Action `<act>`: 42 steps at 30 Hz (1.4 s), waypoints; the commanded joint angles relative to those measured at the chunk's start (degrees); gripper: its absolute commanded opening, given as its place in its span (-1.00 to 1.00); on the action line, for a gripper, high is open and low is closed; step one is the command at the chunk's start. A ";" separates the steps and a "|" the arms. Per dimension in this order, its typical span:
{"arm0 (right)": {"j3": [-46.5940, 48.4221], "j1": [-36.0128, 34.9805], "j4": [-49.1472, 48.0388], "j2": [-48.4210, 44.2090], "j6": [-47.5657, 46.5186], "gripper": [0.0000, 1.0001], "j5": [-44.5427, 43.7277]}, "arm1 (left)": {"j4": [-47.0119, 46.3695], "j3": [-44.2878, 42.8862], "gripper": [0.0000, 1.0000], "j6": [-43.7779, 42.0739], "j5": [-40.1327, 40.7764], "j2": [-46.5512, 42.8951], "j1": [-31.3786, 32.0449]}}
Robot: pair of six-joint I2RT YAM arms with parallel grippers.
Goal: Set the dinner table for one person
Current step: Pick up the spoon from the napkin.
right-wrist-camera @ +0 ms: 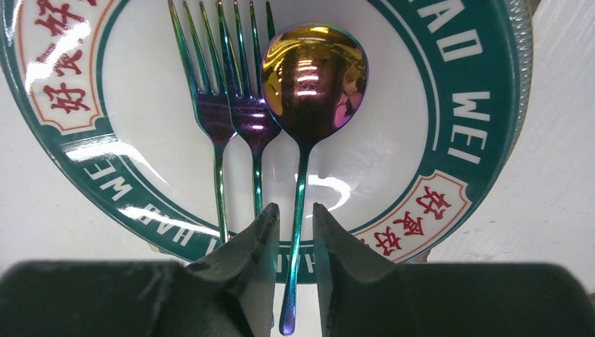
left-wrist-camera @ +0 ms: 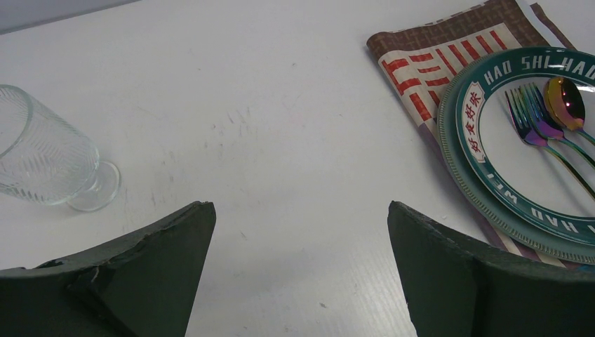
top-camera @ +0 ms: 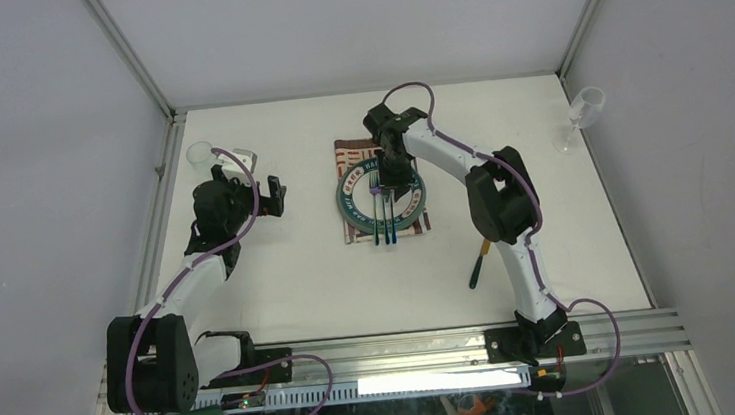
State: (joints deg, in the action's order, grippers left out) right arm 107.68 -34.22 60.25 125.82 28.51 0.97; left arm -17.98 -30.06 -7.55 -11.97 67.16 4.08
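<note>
The white dinner table (top-camera: 351, 289) carries a striped placemat (top-camera: 350, 149) with a teal-rimmed plate (top-camera: 343, 205) on it. Two iridescent forks (right-wrist-camera: 210, 105) and a spoon (right-wrist-camera: 313, 77) lie side by side on the plate, handles pointing to the near edge. My right gripper (right-wrist-camera: 295, 209) is low over the plate, its jaws narrowly open on either side of the spoon's handle, with a thin gap on each side. My left gripper (left-wrist-camera: 302, 210) hangs wide open over bare table, left of the placemat (left-wrist-camera: 421, 63), holding nothing. A ribbed glass (left-wrist-camera: 45, 158) stands upright to its left.
A dark-handled utensil (top-camera: 477, 266) lies on the table beside the right arm. A tall clear stemmed glass (top-camera: 586, 108) stands at the far right edge. Aluminium rails frame the table, with grey walls on three sides.
</note>
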 commanded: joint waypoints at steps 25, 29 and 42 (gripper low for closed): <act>-3.87 -1.74 -0.81 -1.35 0.50 -1.00 -3.09 | -2.46 -0.72 0.98 -0.98 -0.09 -1.06 -0.03; -5.36 -1.81 -0.99 -3.95 1.18 -1.00 -5.56 | -2.44 -0.71 0.98 -0.91 -0.25 -0.99 -0.03; -21.89 -0.50 -0.84 -26.88 12.04 -1.00 -15.95 | -2.59 -1.00 0.98 -0.62 -1.37 0.03 -0.03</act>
State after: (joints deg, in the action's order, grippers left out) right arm 90.59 -35.27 60.14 108.62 34.52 -10.72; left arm -18.00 -30.06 -7.55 -12.08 67.20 4.08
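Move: The spoon lies on the plate right between the right hand's fingers, its middle about 1 cm back and 2 cm below them, straight under sideways. The near fork lies alongside 2 cm to its left, the far fork 4 cm left, and the plate's middle is about 2 cm ahead and 2 cm left of the hand. The knife is on the table some 13 cm back and 17 cm to the right. From the left hand the spoon is about 26 cm right, 3 cm back and 10 cm lower. The spoon's handle, near its middle, is pinched by the right hand, which first eases down and back about 1.5 cm each while the partly open fingers shut. Keeping hold, the hand then lifts about 5 cm and swings some 6 cm to the right and 3 cm back, off the plate towards the knife's side, tilting roughly 10 degrees. ##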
